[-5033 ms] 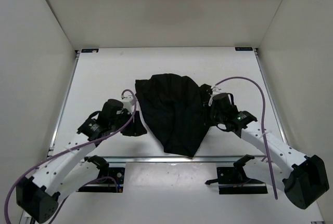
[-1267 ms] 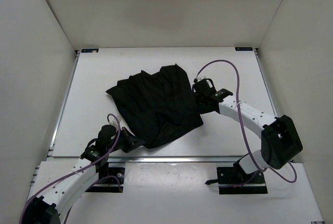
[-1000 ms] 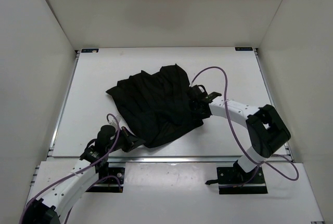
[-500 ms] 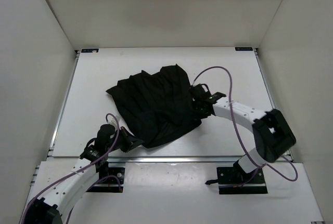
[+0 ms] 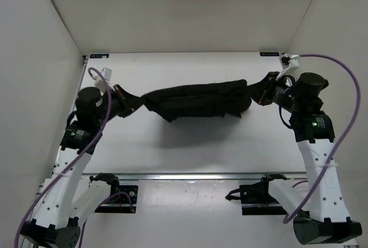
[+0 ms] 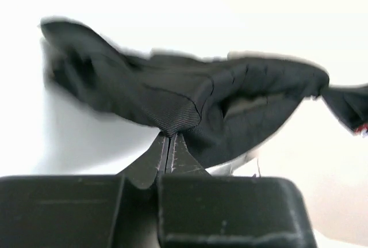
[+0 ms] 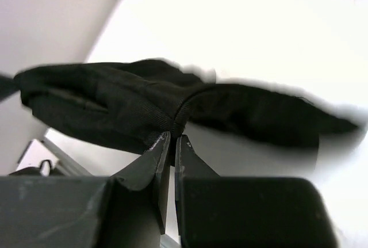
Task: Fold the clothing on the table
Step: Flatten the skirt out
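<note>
The black clothing (image 5: pixel 198 102) hangs stretched in a long band above the white table (image 5: pixel 190 147), held at both ends. My left gripper (image 5: pixel 137 103) is shut on its left end; in the left wrist view the fabric (image 6: pixel 172 101) bunches at the closed fingertips (image 6: pixel 168 138). My right gripper (image 5: pixel 260 94) is shut on the right end, with a hem of the cloth (image 7: pixel 115 110) pinched between its fingertips (image 7: pixel 172 140). The middle of the garment sags a little and its underside is hidden.
White walls (image 5: pixel 40 58) enclose the table on the left, back and right. Thin metal rails (image 5: pixel 190 175) run along the near edge, with both arm bases (image 5: pixel 264 193) below them. Purple cables (image 5: pixel 345 110) loop off each arm.
The clothing lay spread on the table before. Both arms have risen and moved apart, and the right gripper has shut on the cloth, so it now hangs taut between them.
</note>
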`<control>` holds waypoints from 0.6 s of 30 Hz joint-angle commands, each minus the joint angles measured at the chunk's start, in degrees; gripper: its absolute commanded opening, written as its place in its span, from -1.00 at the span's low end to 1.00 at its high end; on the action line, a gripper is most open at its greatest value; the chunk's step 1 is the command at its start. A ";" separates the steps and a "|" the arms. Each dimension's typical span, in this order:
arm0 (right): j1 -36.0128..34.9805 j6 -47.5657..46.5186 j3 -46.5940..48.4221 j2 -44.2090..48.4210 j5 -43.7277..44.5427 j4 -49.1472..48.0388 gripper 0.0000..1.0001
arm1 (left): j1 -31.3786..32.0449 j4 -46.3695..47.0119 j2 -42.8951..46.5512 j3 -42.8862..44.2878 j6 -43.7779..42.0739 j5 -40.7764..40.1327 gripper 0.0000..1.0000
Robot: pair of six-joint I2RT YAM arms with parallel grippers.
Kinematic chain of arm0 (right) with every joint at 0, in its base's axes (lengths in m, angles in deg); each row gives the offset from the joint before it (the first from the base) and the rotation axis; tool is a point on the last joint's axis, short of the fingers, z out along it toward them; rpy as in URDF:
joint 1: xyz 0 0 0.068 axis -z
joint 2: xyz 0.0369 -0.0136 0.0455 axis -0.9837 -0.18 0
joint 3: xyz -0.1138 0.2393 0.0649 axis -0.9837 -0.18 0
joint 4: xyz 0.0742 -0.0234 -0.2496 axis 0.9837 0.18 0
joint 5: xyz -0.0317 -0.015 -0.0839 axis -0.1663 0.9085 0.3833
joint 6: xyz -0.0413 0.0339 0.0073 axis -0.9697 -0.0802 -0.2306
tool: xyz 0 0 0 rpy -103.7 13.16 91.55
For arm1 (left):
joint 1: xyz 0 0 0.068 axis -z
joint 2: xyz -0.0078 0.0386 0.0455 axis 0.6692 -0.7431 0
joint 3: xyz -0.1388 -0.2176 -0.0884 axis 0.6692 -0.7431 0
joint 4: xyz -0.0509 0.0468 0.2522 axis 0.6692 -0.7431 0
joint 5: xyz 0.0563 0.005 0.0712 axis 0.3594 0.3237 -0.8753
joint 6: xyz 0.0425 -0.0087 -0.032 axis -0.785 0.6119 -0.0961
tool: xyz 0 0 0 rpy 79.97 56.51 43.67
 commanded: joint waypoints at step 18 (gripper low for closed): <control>1.89 6.27 42.04 -31.91 -22.29 -13.92 -1.00 | -12.08 7.89 -34.04 39.52 -2.05 12.61 -1.00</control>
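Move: My left hand and right hand each pinch a corner of the skirt's top edge, held some 28 to 34 cm over the table. The skirt hangs bunched between them, its middle about 17 cm inward of each and 12 to 16 cm lower. The far table edge is roughly 40 cm straight ahead of both. The left corner plate is also some 30 cm left of my left hand, the right one about 27 cm right of my right. Keeping both corners pinched, I whip the skirt up with my two hands together, about 13 cm, tipping the fingers upward; my right hand also eases back a little. Then I throw both hands forward towards the far table edge, roughly 13 cm, sinking several centimetres as the fingers tip down again, my right hand swinging some 15 degrees counter-clockwise overall. ##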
